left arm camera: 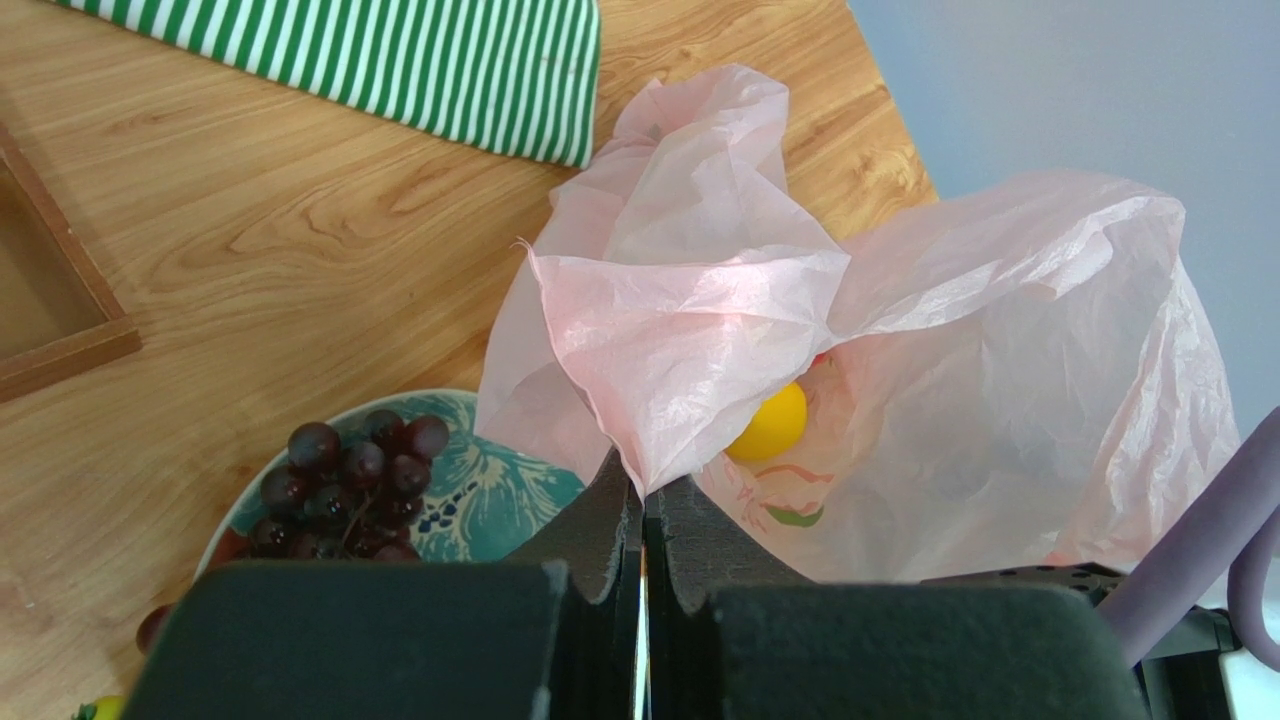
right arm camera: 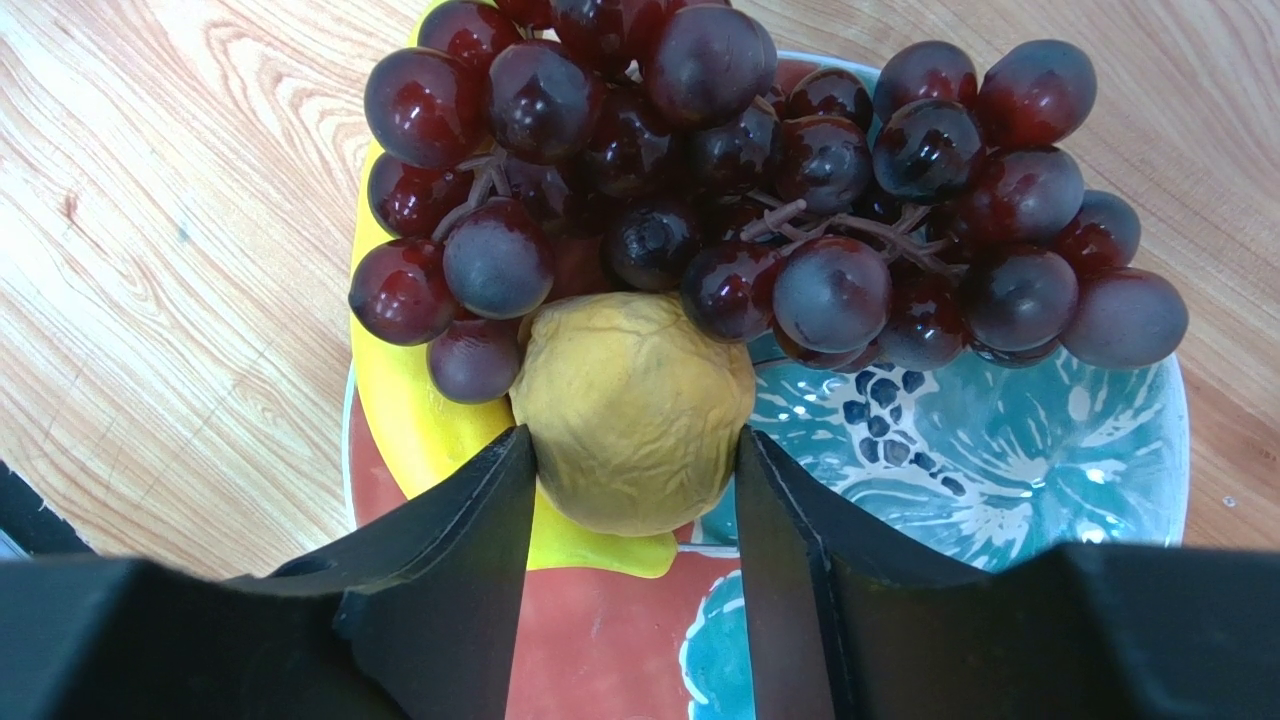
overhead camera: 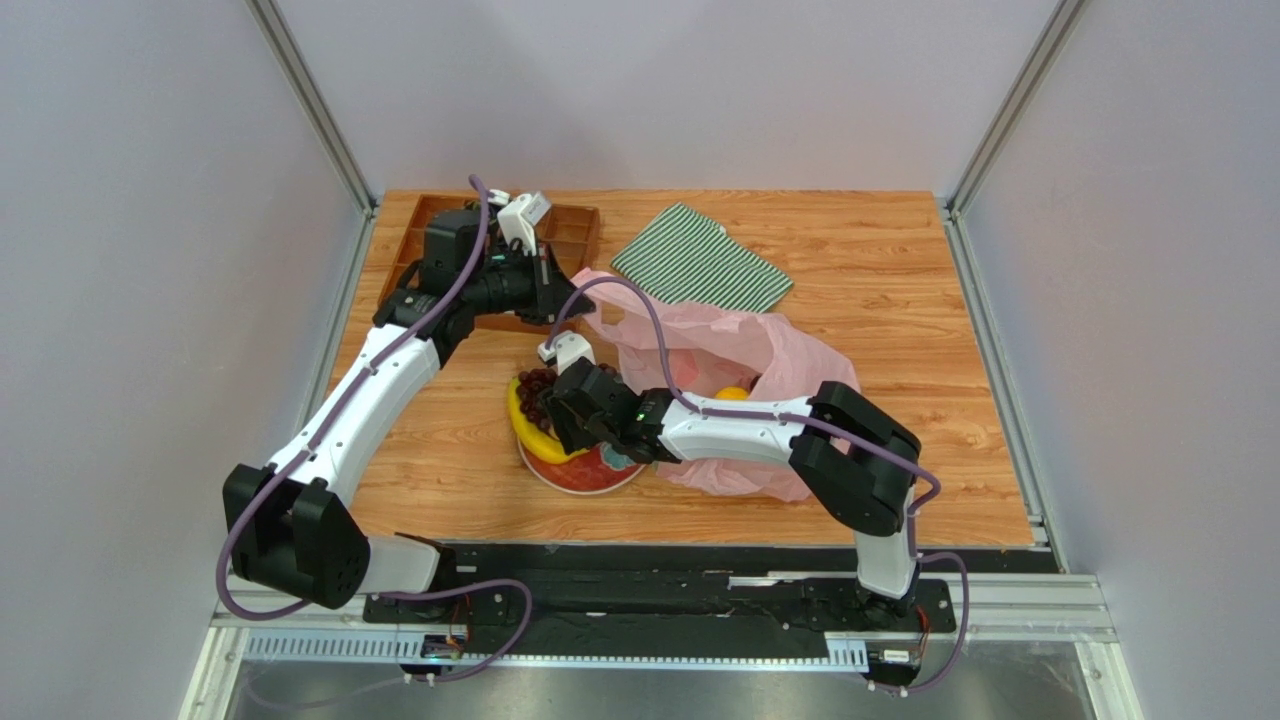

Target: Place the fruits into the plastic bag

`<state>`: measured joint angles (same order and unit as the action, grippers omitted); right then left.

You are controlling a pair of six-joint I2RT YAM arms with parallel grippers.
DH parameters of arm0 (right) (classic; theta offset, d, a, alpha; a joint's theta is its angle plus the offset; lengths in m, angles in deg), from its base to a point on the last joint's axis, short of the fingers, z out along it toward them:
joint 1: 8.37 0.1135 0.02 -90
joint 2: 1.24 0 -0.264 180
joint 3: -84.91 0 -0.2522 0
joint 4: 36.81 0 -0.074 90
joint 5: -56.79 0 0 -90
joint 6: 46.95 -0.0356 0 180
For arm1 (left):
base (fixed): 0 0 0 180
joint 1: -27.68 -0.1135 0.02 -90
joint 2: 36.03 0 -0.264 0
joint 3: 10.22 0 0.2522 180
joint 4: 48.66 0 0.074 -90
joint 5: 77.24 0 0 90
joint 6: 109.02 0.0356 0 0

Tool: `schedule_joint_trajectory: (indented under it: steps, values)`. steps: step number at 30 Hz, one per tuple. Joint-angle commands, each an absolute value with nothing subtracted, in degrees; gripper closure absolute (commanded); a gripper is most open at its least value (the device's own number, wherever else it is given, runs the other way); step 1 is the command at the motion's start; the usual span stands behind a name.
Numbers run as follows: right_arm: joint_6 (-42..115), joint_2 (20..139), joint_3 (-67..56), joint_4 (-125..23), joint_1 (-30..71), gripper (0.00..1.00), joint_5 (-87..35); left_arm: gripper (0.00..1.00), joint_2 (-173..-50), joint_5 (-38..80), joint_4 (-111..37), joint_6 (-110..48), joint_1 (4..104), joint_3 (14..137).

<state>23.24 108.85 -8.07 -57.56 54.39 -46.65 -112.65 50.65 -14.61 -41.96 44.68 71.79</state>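
The pink plastic bag lies right of the red plate with its mouth lifted. My left gripper is shut on the bag's edge and holds it up; a small yellow fruit shows inside. On the plate lie a dark grape bunch, a yellow banana and a wrinkled yellow fruit. My right gripper has both fingers pressed against the sides of that wrinkled fruit, which still rests on the plate. From above, the right gripper sits over the plate's left part.
A green-and-white striped cloth lies behind the bag. A shallow wooden tray sits at the back left, under the left wrist. Grey walls and metal rails bound the table on both sides.
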Motion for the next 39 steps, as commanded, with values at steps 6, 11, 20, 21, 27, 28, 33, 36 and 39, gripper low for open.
schedule_joint_trajectory:
  steps: [6,11,20,21,27,28,33,36,39]
  values:
    - [24.94,104.68,-11.44,-57.96,53.85,0.77,-47.19,1.0,-110.13,54.6,-15.65,-42.13,45.44,72.1]
    - [33.63,93.27,-21.0,-52.96,60.6,0.81,-49.29,1.0,-110.13,54.69,-15.74,-42.13,45.44,72.1]
    - [35.05,69.88,-26.31,-50.31,63.88,0.83,-54.38,1.0,-110.3,54.43,-15.74,-42.22,45.44,72.01]
    - [34.79,68.47,-26.13,-50.4,63.62,0.83,-55.09,1.0,-110.3,54.43,-15.74,-42.13,45.44,72.01]
    - [24.8,64.77,-23.76,-65.49,53.17,0.83,-60.28,1.0,-110.21,54.51,-15.74,-42.22,45.44,72.01]
    - [23.64,64.86,-23.84,-69.34,51.85,0.83,-60.2,1.0,-110.13,54.34,-15.65,-42.13,45.44,71.92]
    - [20.38,63.01,-25.34,-76.31,49.55,0.83,-64.41,1.0,-110.3,54.07,-15.57,-42.13,45.44,71.92]
    - [18.36,62.4,-26.04,-79.92,47.53,0.83,-67.13,1.0,-110.3,54.25,-15.74,-42.04,45.44,71.92]
    - [18.62,64.66,-26.13,-81.95,47.18,0.83,-70.65,1.0,-110.21,54.25,-15.83,-42.05,45.44,71.92]
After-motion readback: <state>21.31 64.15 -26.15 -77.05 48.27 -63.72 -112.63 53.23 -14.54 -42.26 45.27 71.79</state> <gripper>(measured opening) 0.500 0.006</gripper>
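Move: The right hand already grips the yellow fruit low on the plate. The pink bag's open mouth lies about 21 cm to its right and 3 cm ahead, some 5 cm higher, with the orange fruit inside the bag about 26 cm right and 5 cm ahead. The grapes sit roughly 6 cm straight ahead; the banana is 5 cm to the left and 2 cm back. From the left hand, the mouth is about 17 cm right, 6 cm back, 14 cm below. Lift the yellow fruit off the plate in the right gripper's unchanged grip, rising about 21 cm while drawing back some 9 cm, then swing right and forward again, sinking about 7 cm to the bag's mouth. End roughly 20 cm right of the start, the wrist turned some 20 degrees clockwise. Keep the left gripper shut on the bag's rim. ##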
